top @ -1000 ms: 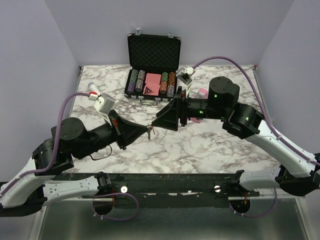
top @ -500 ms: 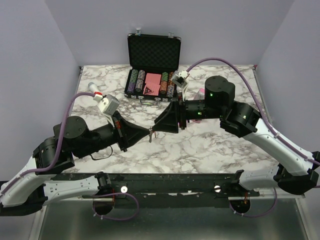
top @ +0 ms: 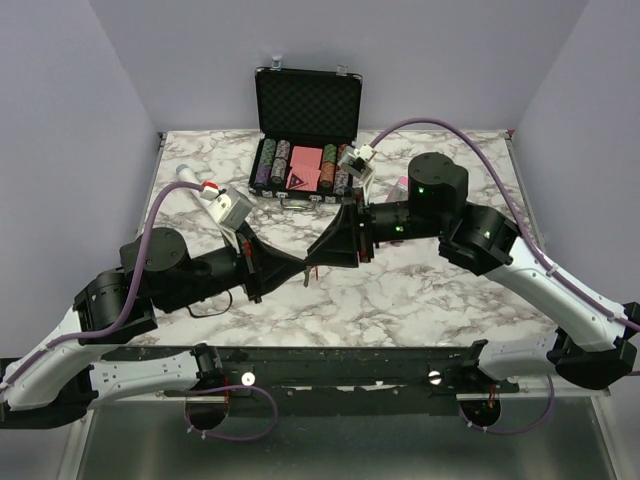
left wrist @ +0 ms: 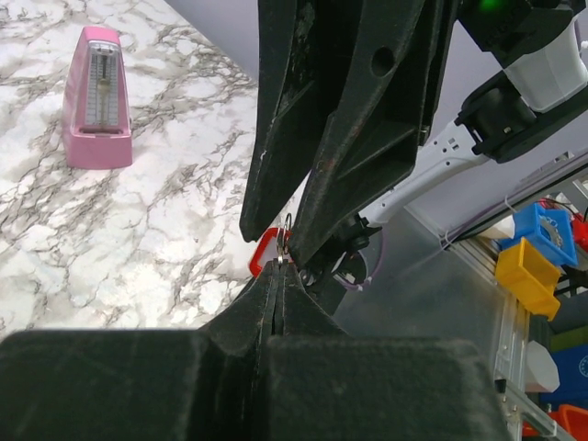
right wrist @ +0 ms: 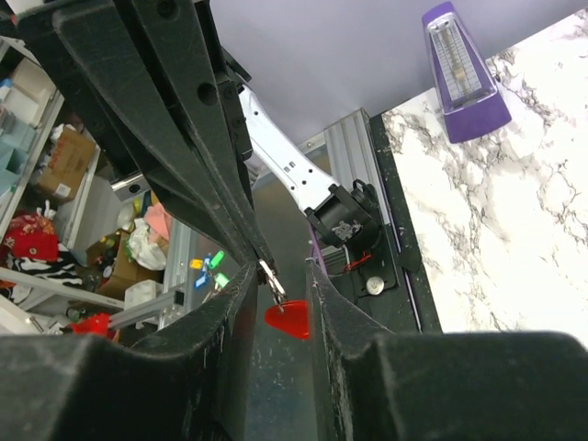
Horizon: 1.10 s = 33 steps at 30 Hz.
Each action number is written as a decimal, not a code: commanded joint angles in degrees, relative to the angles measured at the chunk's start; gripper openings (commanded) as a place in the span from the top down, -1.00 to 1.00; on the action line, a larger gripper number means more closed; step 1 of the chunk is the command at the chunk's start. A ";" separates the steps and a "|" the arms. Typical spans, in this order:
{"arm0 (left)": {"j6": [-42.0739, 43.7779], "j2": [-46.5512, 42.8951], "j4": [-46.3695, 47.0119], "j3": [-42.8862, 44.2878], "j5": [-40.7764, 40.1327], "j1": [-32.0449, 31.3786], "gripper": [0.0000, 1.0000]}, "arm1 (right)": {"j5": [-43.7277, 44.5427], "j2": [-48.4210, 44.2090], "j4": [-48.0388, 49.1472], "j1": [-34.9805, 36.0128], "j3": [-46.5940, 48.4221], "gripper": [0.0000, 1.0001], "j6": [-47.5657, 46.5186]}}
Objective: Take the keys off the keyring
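In the top view my two grippers meet tip to tip above the middle of the table. My left gripper (top: 303,267) (left wrist: 278,272) is shut on the keys (left wrist: 281,260), a tiny silver metal piece at its tips. The red keyring (left wrist: 261,254) hangs from it, just beyond the tips. My right gripper (top: 314,256) (right wrist: 280,268) is open. The keys (right wrist: 272,276) and the red keyring (right wrist: 290,319) hang in the gap between its fingers, the silver piece close to its left finger. In the top view the keyring (top: 308,273) is a small speck.
An open black case (top: 306,150) with poker chips and pink cards stands at the back. A pink metronome (top: 400,186) (left wrist: 96,96) stands behind the right arm. A purple metronome (right wrist: 463,73) shows on the marble table (top: 420,290). A thin black cable (top: 205,310) lies near the left arm.
My left arm has moved right and forward with the keys. My right gripper has turned slightly. The two tips now sit closer together, with the keyring between the right fingers.
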 commanded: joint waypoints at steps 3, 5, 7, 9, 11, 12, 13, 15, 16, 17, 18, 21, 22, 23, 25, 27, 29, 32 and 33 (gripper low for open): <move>0.48 0.05 -0.23 1.79 2.04 0.32 1.00 | -1.69 -0.52 0.75 0.40 -1.33 0.35 -0.55; 0.48 0.14 -0.14 1.87 2.04 0.23 1.00 | -1.69 -0.61 1.01 0.40 -1.51 0.42 -0.46; 0.57 0.31 -0.05 1.96 4.15 0.15 1.00 | -1.86 -0.70 1.71 0.31 -1.86 0.49 -0.20; 0.83 0.49 -0.14 1.96 5.11 0.24 1.00 | -2.04 -0.87 3.03 0.31 -2.47 0.53 0.33; 1.10 0.93 -0.49 2.31 6.17 0.15 1.00 | -2.39 -1.14 4.09 0.40 -2.92 0.63 0.77; 1.18 1.19 -0.84 2.49 6.61 0.23 1.00 | -2.48 -1.14 4.44 0.31 -3.27 0.70 0.85; 1.36 1.37 -1.19 2.66 6.87 0.23 1.00 | -2.65 -1.23 4.96 0.31 -3.53 0.80 1.03; 1.54 1.72 -1.80 3.19 7.32 0.32 1.00 | -2.74 -1.58 5.84 0.40 -4.32 0.99 1.47; 1.54 1.81 -1.89 3.28 7.32 0.24 1.00 | -2.92 -1.93 6.46 0.31 -5.11 0.98 1.73; 1.54 1.81 -1.98 3.54 7.49 0.23 1.00 | -2.92 -2.28 7.16 0.31 -5.72 0.99 2.00; 1.54 1.81 -1.90 3.81 7.49 0.32 1.00 | -2.92 -2.72 8.12 0.31 -6.43 0.99 2.52; 1.36 1.98 -1.72 4.68 7.49 0.24 1.00 | -2.92 -4.65 12.34 0.40 -10.11 0.99 4.45; 1.36 2.16 -1.81 5.12 7.41 0.23 1.00 | -2.83 -5.52 13.92 0.31 -11.26 0.99 5.33; 1.27 2.51 -1.98 5.65 7.32 0.32 1.00 | -2.74 -6.14 15.24 0.40 -12.31 0.99 6.03; 1.10 3.04 -2.68 6.88 6.88 0.32 0.67 | -2.40 -7.55 17.88 0.31 -14.33 0.99 7.18; 1.27 3.56 -3.12 8.28 6.70 0.32 0.14 | -1.87 -8.60 20.87 0.31 -16.27 0.99 8.76; 1.54 3.48 -3.13 9.52 6.35 0.24 -0.24 | -1.34 -9.92 23.50 0.31 -18.02 0.99 9.64; 1.71 2.34 -1.72 9.70 6.09 0.32 -0.37 | -0.38 -11.77 29.04 0.31 -21.10 0.99 11.49; 1.63 1.73 -0.85 9.44 6.09 0.24 -0.36 | -0.02 -12.56 30.97 0.31 -21.89 0.99 12.27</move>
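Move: The left hand already holds the keyring at its closed tips, the red tag and key hanging some 2 cm below and about 1 cm to its right, level fore and aft. From the part-open right hand, the keyring is level fore and aft, about 2 cm to its left and 2 cm lower. Counted from either hand, the pink metronome stands roughly 27 cm ahead, 22 cm right and 33 cm below; the purple one about 10 cm ahead, 39 cm left and 33 cm below. The right hand sinks about half a centimetre and shuts its fingers on the keyring by its ring, just at the left fingertips, then draws it back about 2 cm and 1 cm to the right, rolling some 10 degrees with its left side rising. The left keeps its pinch while easing back about 1.5 cm, then opens to about two-thirds, lets go and lifts nearly 3 cm clear. ##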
